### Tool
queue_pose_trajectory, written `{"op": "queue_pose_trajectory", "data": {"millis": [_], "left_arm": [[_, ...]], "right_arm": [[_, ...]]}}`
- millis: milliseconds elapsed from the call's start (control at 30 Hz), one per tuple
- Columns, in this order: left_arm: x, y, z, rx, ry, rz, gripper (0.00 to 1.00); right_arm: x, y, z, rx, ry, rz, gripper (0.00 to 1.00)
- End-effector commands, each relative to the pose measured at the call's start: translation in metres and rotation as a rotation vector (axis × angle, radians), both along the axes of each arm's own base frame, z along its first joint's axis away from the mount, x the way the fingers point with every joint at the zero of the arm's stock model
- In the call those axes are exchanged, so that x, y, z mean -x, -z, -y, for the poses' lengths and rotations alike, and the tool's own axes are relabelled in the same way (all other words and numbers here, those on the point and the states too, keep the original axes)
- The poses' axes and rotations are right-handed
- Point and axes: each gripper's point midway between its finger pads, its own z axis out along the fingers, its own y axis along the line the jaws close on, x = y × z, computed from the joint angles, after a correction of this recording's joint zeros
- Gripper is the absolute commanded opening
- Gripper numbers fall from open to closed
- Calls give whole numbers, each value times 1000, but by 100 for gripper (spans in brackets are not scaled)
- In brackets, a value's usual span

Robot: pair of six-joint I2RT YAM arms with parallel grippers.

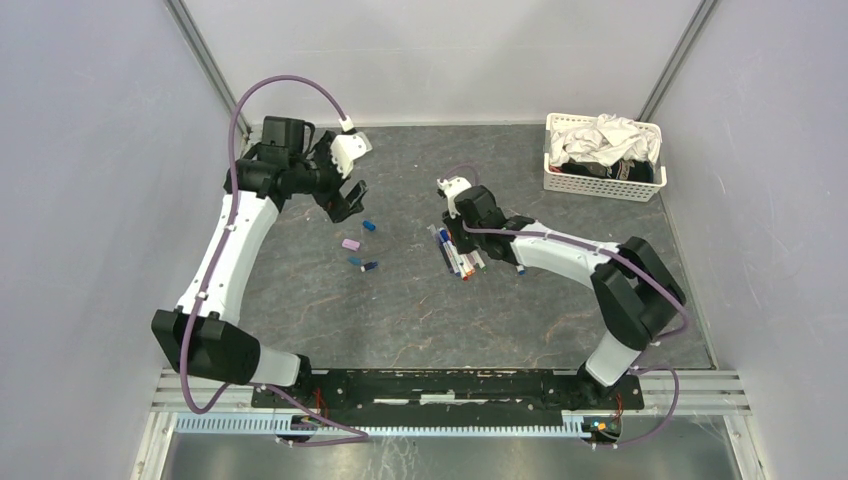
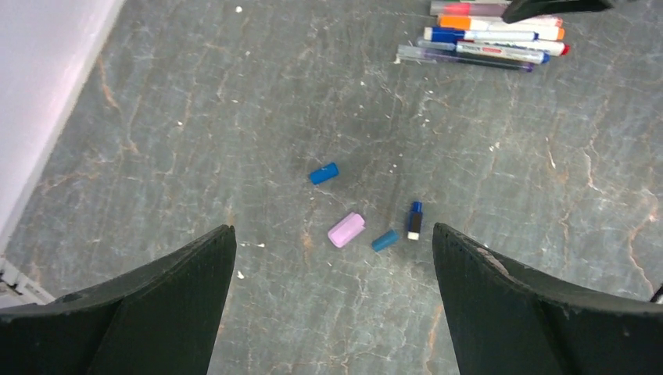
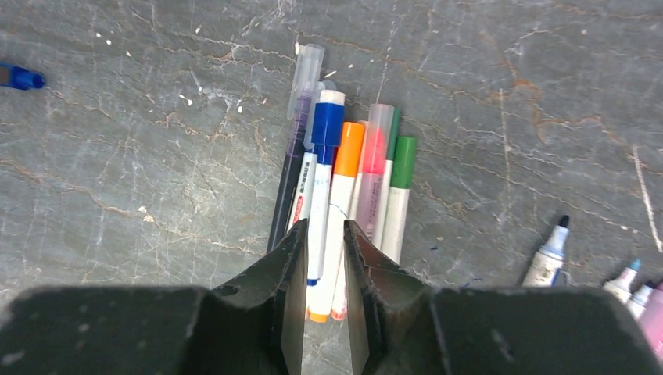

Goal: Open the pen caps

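Observation:
A bundle of pens [image 1: 455,255] lies mid-table. In the right wrist view their caps [image 3: 349,148] are on: blue [image 3: 327,125], orange, pink, green [image 3: 403,160] and a clear one [image 3: 305,70]. My right gripper [image 3: 322,226] is open narrowly above the barrels of the blue-capped and orange-capped pens, which show through the gap, not yet held. Loose caps lie to the left: a blue one [image 2: 323,173], a lilac one [image 2: 346,230], another blue [image 2: 384,240] and a dark blue-and-black piece [image 2: 415,219]. My left gripper [image 2: 332,232] hangs wide open above them, holding nothing.
A white mesh basket [image 1: 600,185] with cloth stands at the back right. Uncapped pens [image 3: 553,250] lie right of the bundle, under the right arm. Grey walls close in the table on the left, back and right.

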Motion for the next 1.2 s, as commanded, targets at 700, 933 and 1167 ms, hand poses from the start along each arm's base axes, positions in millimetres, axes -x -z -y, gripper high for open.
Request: {"op": "queue_pose_trajectory", "data": {"millis": [700, 933, 1167], "left_arm": [[27, 14, 6, 19, 61, -86, 99], [30, 16, 9, 27, 80, -104, 100], [67, 35, 23, 54, 311, -115, 100]], "right_arm": [[-14, 47, -19, 77, -20, -77, 23], [-11, 41, -20, 57, -37, -76, 9], [-6, -20, -46, -90, -133, -35, 0]]}}
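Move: The blue-capped marker lies almost under the right gripper: its middle is about 1 cm ahead, 1 cm left and 6 cm below, its cap end pointing forward-left. Against its right side lies the orange marker, level with the hand and 1 cm right. The purple pen is 1 cm ahead and 4 cm left, the green marker 2 cm ahead and 4 cm right. From the left gripper the blue-capped marker is some 24 cm right, 1 cm back and 23 cm down. Lower the right gripper about 5 cm onto the blue-capped marker, easing slightly left, its part-open fingers going down either side of the white body. Close them to pinch it near its middle, then just start to lift. Meanwhile bring the open, empty left gripper back and down, roughly 4 cm in all. ##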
